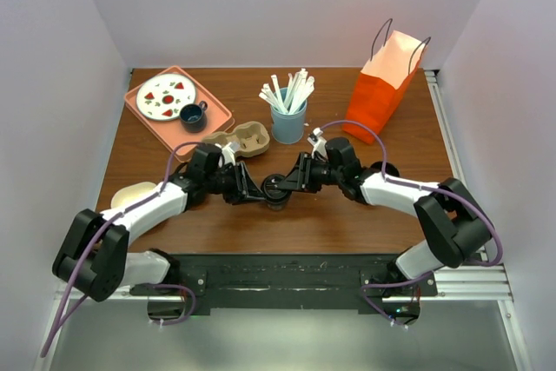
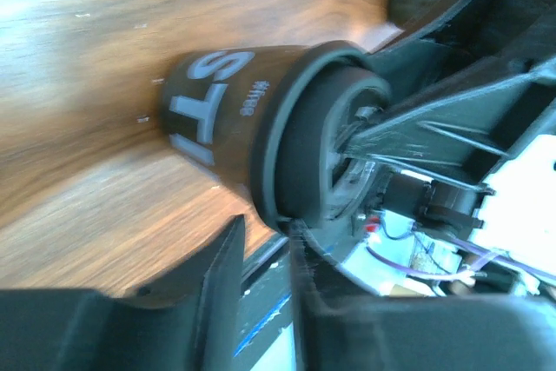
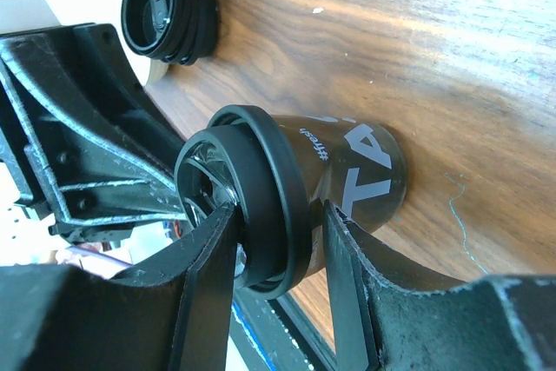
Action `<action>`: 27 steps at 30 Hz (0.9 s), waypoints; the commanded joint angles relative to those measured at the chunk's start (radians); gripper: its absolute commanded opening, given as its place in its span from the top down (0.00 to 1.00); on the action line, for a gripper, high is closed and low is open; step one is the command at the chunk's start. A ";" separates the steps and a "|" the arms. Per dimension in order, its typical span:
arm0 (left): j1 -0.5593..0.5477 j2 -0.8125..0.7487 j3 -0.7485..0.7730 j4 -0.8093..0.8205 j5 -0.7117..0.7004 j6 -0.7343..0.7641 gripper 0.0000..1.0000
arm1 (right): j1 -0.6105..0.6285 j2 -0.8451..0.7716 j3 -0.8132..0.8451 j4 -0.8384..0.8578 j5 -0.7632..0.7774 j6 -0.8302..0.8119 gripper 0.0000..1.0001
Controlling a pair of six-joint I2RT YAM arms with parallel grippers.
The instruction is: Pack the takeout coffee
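A black takeout coffee cup (image 1: 278, 190) with white lettering stands at mid-table between both arms. Its black lid (image 3: 261, 197) is on it. My right gripper (image 3: 280, 215) is shut on the cup's top: one finger lies across the lid, the other presses the cup wall (image 3: 365, 171) just under the rim. My left gripper (image 2: 265, 234) comes in from the other side with its jaws a narrow gap apart. Only the table's edge and the floor show between them, and the lid rim (image 2: 291, 171) sits at the tip of one finger. In the top view the left gripper (image 1: 259, 193) and right gripper (image 1: 293, 182) flank the cup.
A cardboard cup carrier (image 1: 244, 138) lies just behind the cup, a blue holder of stirrers (image 1: 288, 117) beside it, and an orange paper bag (image 1: 384, 93) at the back right. A pink tray (image 1: 139, 115) with plate and mug sits back left. Another black lid (image 3: 165, 10) lies on the table.
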 commanded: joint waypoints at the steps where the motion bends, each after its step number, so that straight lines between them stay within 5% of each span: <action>1: 0.006 0.038 0.066 -0.262 -0.138 0.131 0.61 | 0.025 0.075 -0.008 -0.311 0.120 -0.102 0.76; 14: 0.029 0.043 0.295 -0.240 0.065 0.203 0.39 | 0.024 0.089 0.049 -0.357 0.124 -0.124 0.76; 27: 0.023 0.209 0.266 -0.176 0.084 0.309 0.38 | 0.024 0.077 0.071 -0.351 0.106 -0.115 0.75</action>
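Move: The lid of the standing cup lies about 2 cm ahead of the left hand, 3 cm to its right and 1 cm below the fingertips. The cardboard cup carrier is some 15 cm ahead and 7 cm left of that hand, the straw bin about 20 cm ahead and 6 cm right, both a little lower. From the right hand, already pinching the rim, the lid's middle is about 2 cm to the left, level fore and aft, and 1 cm down. With the right hand keeping its pinch on the lid rim and nearly still, the left fingers clear the lid's near left edge, first easing a little left while opening to roughly double their gap. The left hand then arcs forward and up about 4 cm and comes back down almost as far, turning 10 degrees clockwise, to set its spread fingers around the lid's left rim some 3 cm farther forward. ##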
